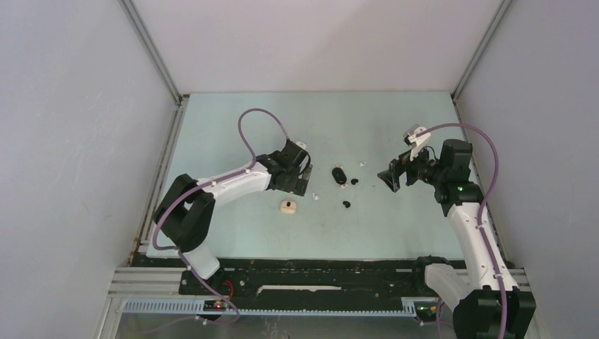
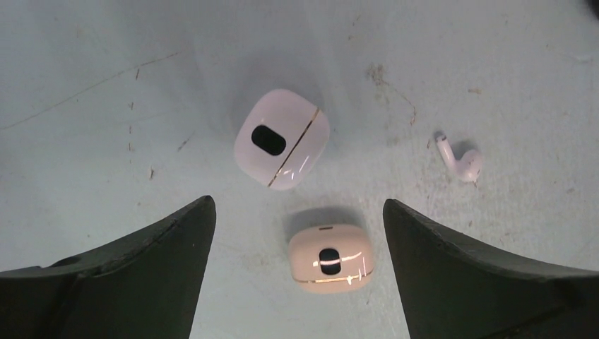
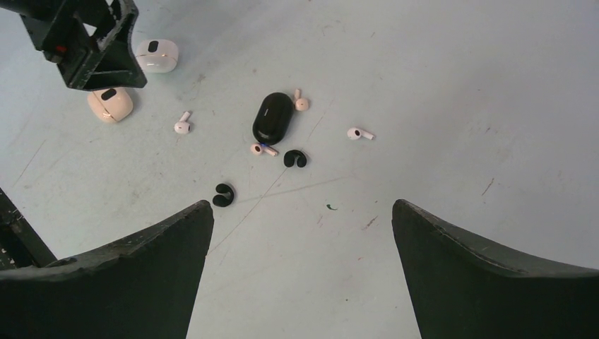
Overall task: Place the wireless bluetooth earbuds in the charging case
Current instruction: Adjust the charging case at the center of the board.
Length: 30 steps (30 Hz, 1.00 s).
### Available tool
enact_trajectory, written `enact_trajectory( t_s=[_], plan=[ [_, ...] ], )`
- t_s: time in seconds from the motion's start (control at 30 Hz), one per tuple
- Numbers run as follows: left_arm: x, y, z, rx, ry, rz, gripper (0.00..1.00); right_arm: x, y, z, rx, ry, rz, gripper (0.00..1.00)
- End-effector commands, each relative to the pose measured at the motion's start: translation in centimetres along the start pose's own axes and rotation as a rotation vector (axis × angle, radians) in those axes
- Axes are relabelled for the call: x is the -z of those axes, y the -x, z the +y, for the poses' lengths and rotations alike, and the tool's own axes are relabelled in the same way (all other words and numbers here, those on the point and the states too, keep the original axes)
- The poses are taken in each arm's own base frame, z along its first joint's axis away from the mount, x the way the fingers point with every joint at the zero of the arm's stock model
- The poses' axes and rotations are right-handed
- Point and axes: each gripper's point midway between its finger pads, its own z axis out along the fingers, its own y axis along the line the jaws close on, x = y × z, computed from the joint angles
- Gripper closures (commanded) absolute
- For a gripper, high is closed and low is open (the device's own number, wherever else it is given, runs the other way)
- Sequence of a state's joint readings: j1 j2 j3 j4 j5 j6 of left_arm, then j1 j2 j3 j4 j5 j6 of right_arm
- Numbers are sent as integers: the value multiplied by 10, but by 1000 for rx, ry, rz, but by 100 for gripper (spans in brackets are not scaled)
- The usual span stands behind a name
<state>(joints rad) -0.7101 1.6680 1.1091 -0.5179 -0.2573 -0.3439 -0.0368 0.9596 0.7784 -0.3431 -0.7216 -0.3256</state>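
Three closed charging cases lie on the table: a black one (image 3: 272, 116) (image 1: 339, 174), a white one (image 2: 282, 139) (image 3: 157, 55) and a beige one (image 2: 330, 256) (image 1: 288, 206). Black earbuds (image 3: 294, 159) (image 3: 223, 194) and several white stemmed earbuds (image 3: 182, 126) (image 3: 359, 133) (image 2: 460, 159) are scattered round the black case. My left gripper (image 2: 298, 203) (image 1: 300, 173) hangs open over the white case, fingers well apart from it. At the right, my right gripper (image 3: 302, 205) (image 1: 392, 176) is open and empty, facing the cluster.
Pale green table (image 1: 395, 233) enclosed by grey walls on three sides. A black rail (image 1: 318, 272) runs along the near edge between the arm bases. Purple cables loop over both arms.
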Motion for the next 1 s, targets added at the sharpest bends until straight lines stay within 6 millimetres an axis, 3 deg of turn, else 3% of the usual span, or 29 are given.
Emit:
enact_trajectory(
  t_s=[0.0,0.17,0.6,0.83,0.97],
  plan=[
    [-3,45,-5,44,0,-117,4,0,8,1,19,9,-15,0],
    [-20,42,0,46,23,-65,4,0,8,1,19,10,-14,0],
    [-40,18,-30,141,-139,-1,8,-1,7,1,16,14,-10,0],
    [-25,-3,-57,125,-210,26,10,-2,5,1,12,15,-6,0],
    [-14,4,-76,49,-262,-14,11,-3,5,1,19,12,0,0]
  ],
)
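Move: The white charging case sits some 4 cm ahead of my open left hand, about 1 cm to its left and roughly 4 cm below. At that same level the peach case is about 4 cm back and straight in line, while a white earbud lies level with the hand, around 10 cm to the right. From my idle right hand, the white case is about 39 cm left, 3 cm back and 18 cm down. I reach my left hand forward about 3.5 cm towards the white case, then sink roughly 4 cm while drawing back as far and sweeping right, close to 5 cm right in all. The fingers stay wide open; the left finger meets the case's near edge and pushes it round rather than pinching it, the wrist rolling some 10 degrees. ##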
